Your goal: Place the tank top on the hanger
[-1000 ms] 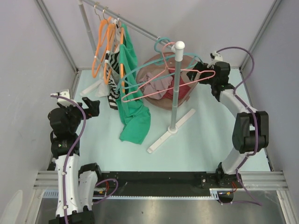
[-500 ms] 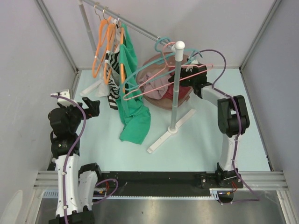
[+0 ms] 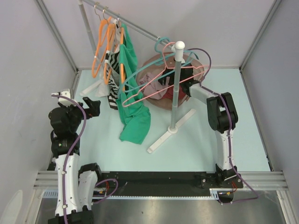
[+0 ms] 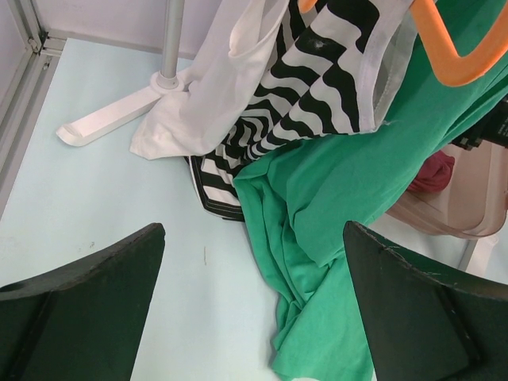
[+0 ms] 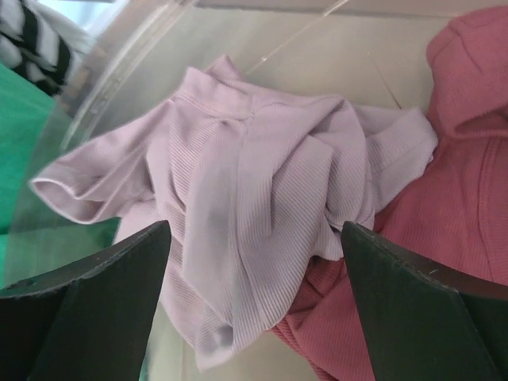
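The mauve-pink tank top (image 5: 254,198) lies crumpled in a round translucent bin (image 3: 156,103), partly on a dark red garment (image 5: 452,175). In the top view the tank top (image 3: 150,87) shows behind the hangers. My right gripper (image 5: 254,238) hovers open just above it, one finger on each side, holding nothing. From above, the right gripper (image 3: 164,82) sits inside the bin behind the rack pole. The light-pink hanger (image 3: 195,67) hangs empty on the rail, over the bin. My left gripper (image 3: 93,108) waits open at the left, high over the table.
A white rack pole (image 3: 175,88) with a cross foot stands in front of the bin. A teal hanger (image 3: 161,43) hangs beside the pink one. Orange hangers (image 3: 103,46) hold a green garment (image 4: 357,175), a striped one (image 4: 317,87) and a white one (image 4: 206,103).
The right arm has swung left from the table's far right corner into the bin, over the tank top. The pink hanger shifted slightly. The left arm has not moved.
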Controlling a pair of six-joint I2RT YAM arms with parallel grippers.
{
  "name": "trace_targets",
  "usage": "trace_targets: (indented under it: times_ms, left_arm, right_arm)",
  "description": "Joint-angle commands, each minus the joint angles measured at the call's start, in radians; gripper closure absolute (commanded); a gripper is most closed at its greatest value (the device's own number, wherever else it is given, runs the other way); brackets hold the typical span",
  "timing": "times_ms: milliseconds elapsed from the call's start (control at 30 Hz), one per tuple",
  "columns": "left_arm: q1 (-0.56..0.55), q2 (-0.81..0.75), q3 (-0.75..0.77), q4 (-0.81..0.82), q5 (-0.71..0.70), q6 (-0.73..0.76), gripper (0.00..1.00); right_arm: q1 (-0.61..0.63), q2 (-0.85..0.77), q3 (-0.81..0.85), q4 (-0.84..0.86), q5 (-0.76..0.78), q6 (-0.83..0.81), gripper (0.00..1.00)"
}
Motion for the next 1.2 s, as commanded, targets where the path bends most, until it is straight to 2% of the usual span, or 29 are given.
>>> trace_targets:
  times_ms: [0,133,233,267,333,367,433,467,500,633,700,933,1167]
  left_arm:
    - [-0.006,-0.01,0.007,0.017,0.0,0.009,0.01]
    - [-0.006,-0.006,0.008,0.017,0.011,0.009,0.0]
    - [-0.006,-0.006,0.008,0.018,0.012,0.009,0.01]
    - [-0.006,-0.007,0.008,0.02,0.012,0.009,0.01]
    - [-0.008,-0.007,0.007,0.018,0.012,0.009,0.01]
    - [-0.008,-0.007,0.008,0.018,0.012,0.009,0.01]
    - [-0.008,-0.007,0.008,0.02,0.014,0.009,0.01]
    - [-0.011,-0.007,0.008,0.018,0.014,0.009,0.01]
    - [-0.009,-0.004,0.008,0.018,0.014,0.009,0.01]
    - [-0.011,-0.006,0.007,0.018,0.015,0.007,0.01]
    - [-0.011,-0.004,0.008,0.018,0.017,0.009,0.01]
    - [-0.014,-0.006,0.007,0.02,0.009,0.007,0.01]
    - [-0.014,-0.004,0.005,0.014,-0.011,0.006,0.01]
  right_arm:
    - [0.025,0.026,0.049,-0.045,0.13,-0.055,0.06]
    - [0.032,0.049,0.074,-0.068,0.14,-0.064,0.09]
    - [0.034,0.069,0.099,-0.094,0.106,-0.055,0.19]
    - [0.032,0.069,0.097,-0.091,0.092,-0.053,0.29]
    - [0.031,0.067,0.085,-0.083,0.063,-0.042,0.39]
    - [0.029,0.055,0.077,-0.069,0.06,-0.039,0.52]
    - [0.022,0.032,0.048,-0.023,0.051,-0.01,0.71]
    - [0.017,0.006,0.012,-0.003,0.044,0.008,0.85]
    - [0.0,-0.011,-0.007,0.017,0.035,0.025,0.89]
    - [-0.061,-0.093,-0.13,0.199,-0.082,0.138,0.93]
    - [-0.092,-0.139,-0.206,0.266,-0.123,0.218,1.0]
    - [-0.228,-0.302,-0.433,0.608,-0.267,0.43,1.0]
    - [-0.325,-0.521,-0.526,0.58,-0.308,0.429,1.0]
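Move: The light-pink tank top lies bunched in the basket just beyond the open right fingers, its middle roughly 2 cm ahead, 2 cm left and 5 cm below. Beside it the red garment lies about level ahead, 8 cm to the right and 6 cm down. The hanging green garment is some 12 cm left and 3 cm back. From the left hand, the tank top is about 29 cm ahead, 26 cm right and 21 cm lower. Straight down about 3.5 cm goes the right hand, into the pink tank top; its fingers shut fully and pinch the fabric. Keeping hold, it then swings right some 13 cm and climbs about 12 cm from its lowest point, drawing back slightly towards the basket's right rim while the wrist rolls its left side up about 25 degrees. ##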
